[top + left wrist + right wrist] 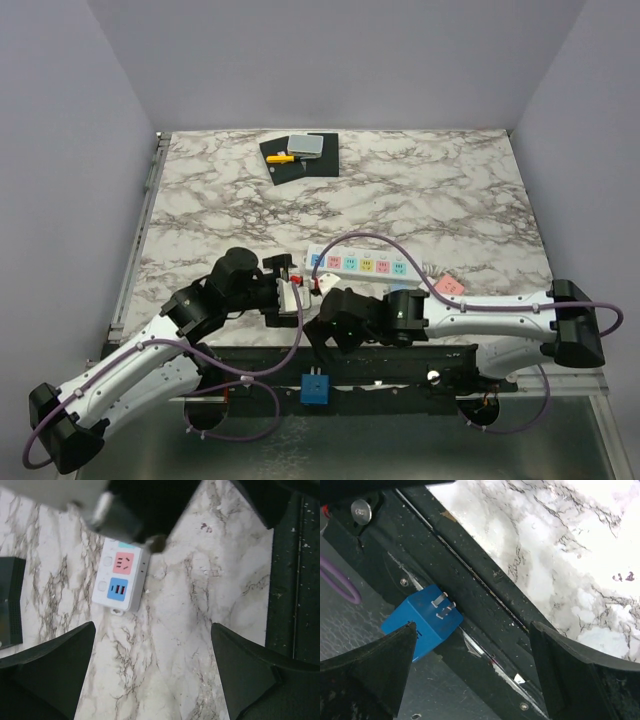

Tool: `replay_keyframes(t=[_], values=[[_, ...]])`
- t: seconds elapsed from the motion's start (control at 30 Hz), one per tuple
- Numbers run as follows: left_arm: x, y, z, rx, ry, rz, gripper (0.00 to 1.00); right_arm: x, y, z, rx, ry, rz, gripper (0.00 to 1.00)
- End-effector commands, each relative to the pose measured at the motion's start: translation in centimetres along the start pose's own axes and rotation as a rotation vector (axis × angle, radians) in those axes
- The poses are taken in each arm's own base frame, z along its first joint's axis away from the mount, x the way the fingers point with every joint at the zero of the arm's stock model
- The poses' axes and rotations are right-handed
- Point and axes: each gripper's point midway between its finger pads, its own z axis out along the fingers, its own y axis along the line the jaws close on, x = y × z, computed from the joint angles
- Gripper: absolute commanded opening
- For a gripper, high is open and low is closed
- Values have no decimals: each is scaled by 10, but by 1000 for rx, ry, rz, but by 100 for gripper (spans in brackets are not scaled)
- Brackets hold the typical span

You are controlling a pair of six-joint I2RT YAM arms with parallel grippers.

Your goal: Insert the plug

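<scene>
The blue plug [316,388] lies off the marble table, on the black rail between the arm bases. In the right wrist view the plug [422,621] rests against the black rail with its metal prongs showing. It sits just beside the left finger of my right gripper [473,627], which is open and holds nothing. The white power strip [365,266] lies on the marble. Its end with a pink socket and a blue USB socket shows in the left wrist view [120,580]. My left gripper [152,630] hangs open over bare marble just short of that end.
A black box [312,162] with a grey block and a yellow item lies at the table's back. A purple cable [380,240] loops from my right arm over the strip. A pink plug [451,286] sits by the strip's right end. The black rail [485,580] borders the table's near edge.
</scene>
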Motion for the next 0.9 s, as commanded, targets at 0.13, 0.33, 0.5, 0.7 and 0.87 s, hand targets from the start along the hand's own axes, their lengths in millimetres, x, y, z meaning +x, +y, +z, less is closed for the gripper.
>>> replay_keyframes(t=[0.13, 0.33, 0.5, 0.7, 0.87], values=[[22, 45, -1, -229, 116, -188, 99, 20, 35, -2, -110, -47, -341, 100], [36, 58, -7, -259, 209, -309, 99, 48, 60, 3, -192, -97, -570, 100], [43, 60, -17, -255, 270, -377, 99, 55, 80, 4, -267, -138, -640, 100], [35, 68, -27, -283, 285, -427, 99, 59, 78, 28, -192, -115, -722, 100], [30, 66, -32, -276, 278, -433, 99, 59, 73, 38, -155, -114, -739, 98]])
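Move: Down on the dark ledge in front of the table, the blue plug lies some 8 cm back and 5 cm to the left of the empty right hand, about 9 cm below it. The white power strip's middle is about 22 cm ahead and 7 cm right, the light-blue block roughly 15 cm ahead and 14 cm right, both some 10 cm lower than this hand. From the left hand, the blue plug is about 18 cm back, 4 cm right and 13 cm below. Drawing back about 9 cm towards the blue plug while turning some 40 degrees counter-clockwise, the right hand also eases left and sinks about 5 cm, half of that at the end, bringing its wide-open fingers over the plug, one on the prong side. The left hand, still open and empty, withdraws forward and left, turning counter-clockwise. ##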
